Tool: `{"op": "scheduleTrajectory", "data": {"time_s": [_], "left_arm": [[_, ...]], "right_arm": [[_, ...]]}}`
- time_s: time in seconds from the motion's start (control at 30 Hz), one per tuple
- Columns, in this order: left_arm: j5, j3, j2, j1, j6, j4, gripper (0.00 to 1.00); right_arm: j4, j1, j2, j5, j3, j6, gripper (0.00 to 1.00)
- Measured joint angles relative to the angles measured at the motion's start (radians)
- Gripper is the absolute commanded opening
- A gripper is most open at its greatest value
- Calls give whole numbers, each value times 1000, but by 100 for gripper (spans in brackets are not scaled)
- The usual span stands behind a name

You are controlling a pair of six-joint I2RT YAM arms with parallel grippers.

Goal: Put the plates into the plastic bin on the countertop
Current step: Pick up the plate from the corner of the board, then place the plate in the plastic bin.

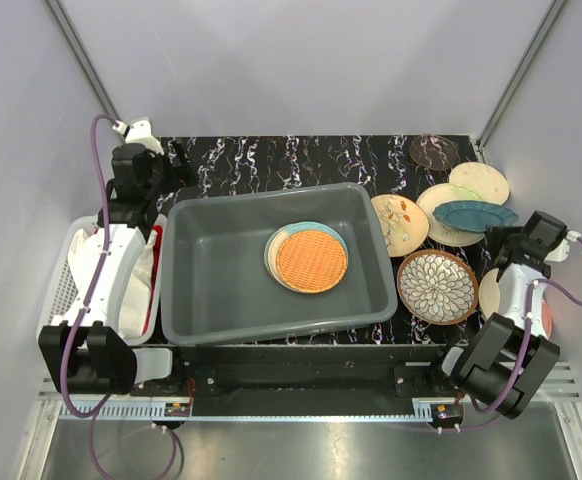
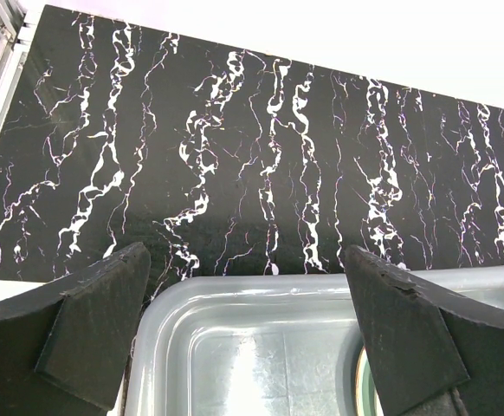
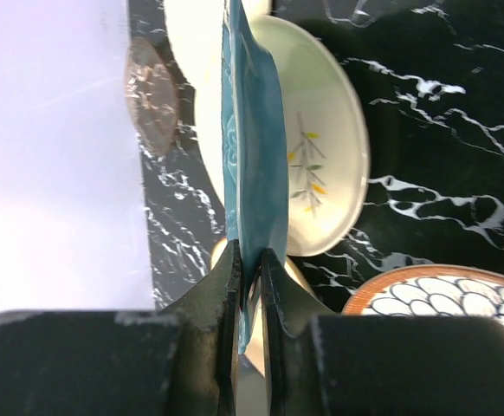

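Observation:
The grey plastic bin [image 1: 261, 202] sits mid-countertop [image 1: 301, 160] and holds an orange woven plate [image 1: 311, 259] stacked on other plates. My right gripper [image 1: 508, 236] [image 3: 249, 260] is shut on the rim of a teal plate [image 1: 474, 215] [image 3: 252, 139], above a cream plate [image 1: 443, 205]. Nearby lie a leaf-sprig plate [image 1: 400, 224] [image 3: 321, 147], a brown petal-patterned plate [image 1: 437, 286] [image 3: 447, 295], a cream speckled plate [image 1: 481, 180] and a dark plate [image 1: 433, 151] [image 3: 152, 91]. My left gripper [image 1: 181, 165] [image 2: 248, 253] hangs open over the bin's far left corner [image 2: 261, 290], holding nothing.
A white mesh basket [image 1: 71, 265] with cloth [image 1: 131, 275] stands left of the bin, under my left arm. Another plate [image 1: 490, 295] is partly hidden beneath my right arm. White walls close in the back and both sides.

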Motion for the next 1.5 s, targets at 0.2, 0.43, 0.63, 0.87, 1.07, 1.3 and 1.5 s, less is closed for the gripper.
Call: {"op": "scheduleTrajectory", "data": {"time_s": [0.2, 0.43, 0.63, 0.87, 1.07, 1.3, 1.5], "left_arm": [[1, -6, 0, 0, -9, 6, 99], [6, -21, -7, 0, -14, 15, 99], [14, -21, -12, 0, -19, 24, 99], [18, -21, -13, 0, -23, 27, 99], [23, -21, -13, 0, -34, 27, 99], [23, -21, -13, 0, -34, 26, 99], [25, -21, -13, 0, -35, 26, 99]], "right_arm": [[6, 0, -6, -19, 42, 27, 0], [55, 11, -10, -69, 64, 65, 0], [84, 121, -4, -100, 113, 75, 0], [221, 307, 148, -284, 275, 100, 0], [183, 510, 299, -438, 507, -19, 0], [-46, 762, 400, -591, 615, -225, 0], [-396, 874, 459, -591, 679, -472, 0]]}}
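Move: The right hand already holds the blue plate by its rim. The orange plate on the stack in the bin, where it is taken, lies some 45 cm to the left, 8 cm back and 9 cm below; the bin's right rim crosses the way about 27 cm left, 7 cm back, roughly level. Green-cream plate: 7 cm left, 6 cm ahead; petal plate: 12 cm left, 11 cm back; both 9 cm below. From the left hand the orange plate is about 36 cm right, 14 cm back, 22 cm below. Keeping its closed pinch on the blue plate's rim, the right hand first rises about 5 cm nearly straight up, then sweeps left in a high arc, bulging forward by some 12 cm and climbing to about 16 cm, to carry the plate across the bin's right rim. Past the top it curves back and sinks about 9 cm towards the orange plate, ending nearly 40 cm left of its start, the wrist having turned some 90 degrees counter-clockwise so the plate hangs back and left of the fingers. ##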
